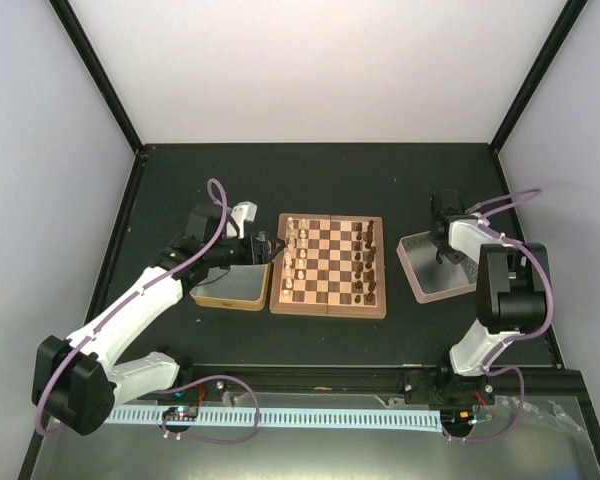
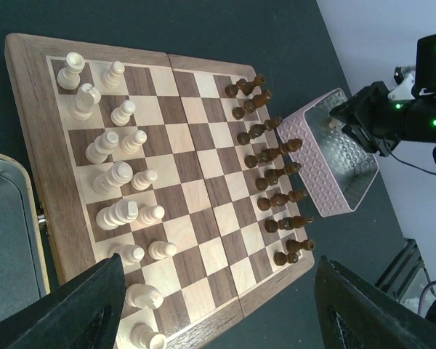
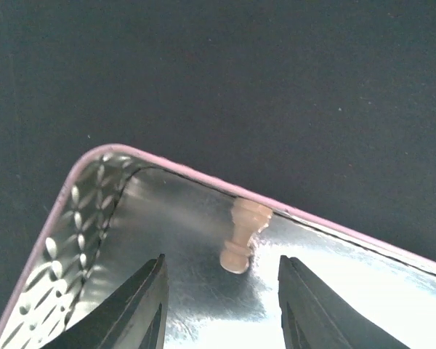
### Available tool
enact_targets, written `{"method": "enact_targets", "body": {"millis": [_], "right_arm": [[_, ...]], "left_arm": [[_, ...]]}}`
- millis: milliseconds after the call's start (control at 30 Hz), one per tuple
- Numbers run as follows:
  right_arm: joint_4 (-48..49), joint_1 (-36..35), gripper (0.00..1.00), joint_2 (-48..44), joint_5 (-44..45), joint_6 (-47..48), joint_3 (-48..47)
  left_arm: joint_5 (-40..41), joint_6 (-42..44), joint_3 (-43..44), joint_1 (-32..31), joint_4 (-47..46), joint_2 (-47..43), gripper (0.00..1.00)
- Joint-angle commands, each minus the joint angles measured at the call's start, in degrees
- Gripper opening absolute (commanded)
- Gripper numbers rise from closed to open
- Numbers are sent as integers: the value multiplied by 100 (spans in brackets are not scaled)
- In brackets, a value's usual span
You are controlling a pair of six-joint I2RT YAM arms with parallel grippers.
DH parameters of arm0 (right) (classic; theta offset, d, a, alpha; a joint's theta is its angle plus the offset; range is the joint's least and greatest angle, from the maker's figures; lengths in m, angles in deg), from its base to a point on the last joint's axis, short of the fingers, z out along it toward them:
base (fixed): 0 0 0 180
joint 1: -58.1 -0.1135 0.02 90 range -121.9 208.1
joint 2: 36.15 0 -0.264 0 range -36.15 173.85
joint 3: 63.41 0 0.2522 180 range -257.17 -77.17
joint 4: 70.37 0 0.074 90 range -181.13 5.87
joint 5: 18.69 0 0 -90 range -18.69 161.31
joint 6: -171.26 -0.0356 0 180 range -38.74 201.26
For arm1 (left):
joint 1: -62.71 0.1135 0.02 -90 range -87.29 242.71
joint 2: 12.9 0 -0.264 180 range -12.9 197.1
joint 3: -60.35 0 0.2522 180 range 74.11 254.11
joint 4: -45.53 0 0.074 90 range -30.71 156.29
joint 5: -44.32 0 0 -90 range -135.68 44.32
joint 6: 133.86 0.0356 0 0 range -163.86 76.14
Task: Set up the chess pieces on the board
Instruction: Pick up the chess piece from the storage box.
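The board (image 1: 328, 308) lies in the middle of the table. Pale chess pieces (image 1: 292, 255) fill its two left columns and dark ones (image 1: 363, 262) its two right columns. In the left wrist view the pale pieces (image 2: 116, 174) and dark pieces (image 2: 276, 174) stand on the board (image 2: 203, 160). My left gripper (image 1: 265, 243) (image 2: 218, 316) hovers open and empty over the board's left edge. My right gripper (image 1: 442, 256) (image 3: 221, 294) is open inside the tray (image 3: 102, 156). One pale piece (image 3: 241, 236) lies on its side against the tray's far wall, just ahead of the fingertips and untouched.
A gold-tan tin (image 1: 230, 295) (image 2: 7, 240) sits against the board's left side, under my left arm. The pink-rimmed silver tray (image 1: 420, 275) (image 2: 312, 167) stands to the right of the board. Black frame rails border the table.
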Motion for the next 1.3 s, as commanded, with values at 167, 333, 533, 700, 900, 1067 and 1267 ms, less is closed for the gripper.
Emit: {"method": "enact_targets", "body": {"millis": [167,333,533,700,900,1067,1267], "right_arm": [[-459,96,40,393,264,-502,-574],[-546,212,37,474,-105,-612,-541],[-604,346,35,624,-388,-586,-590],[-668,547,30,677,-517,-547,-578],[-653,654,16,721,-585,-427,-628],[-551,655,1,633,-859,-140,-577],[-392,636,1,-253,-1511,259,-79]], "left_arm": [[1,180,330,10,40,25,73],[-6,162,377,14,98,48,73],[-2,156,455,10,158,92,73],[-5,154,524,15,200,150,73],[-12,156,566,14,200,219,73],[-24,143,591,15,194,244,73],[-56,114,568,15,184,246,73]]}}
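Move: The chess piece lies in the pink storage box beside the wall on the robot's right, about 2 cm to the right of the right hand and 2 cm below it, level with it front to back. From this hand the box's middle is some 5 cm back, level sideways; the nearest dark pieces stand about 16 cm left and 2 cm farther out, the chessboard's middle about 25 cm left and 6 cm back. From the left hand the piece is roughly 41 cm right, 7 cm ahead and 17 cm lower. The right hand's fingers close from under half open and pinch the light chess piece by its narrow waist, between head and base. To get there the hand eases about 1 cm forward, then draws back and sinks some 2 cm into the box while shifting 2 cm right, tilting slightly. Once shut on the piece, it goes back left about 1 cm. ##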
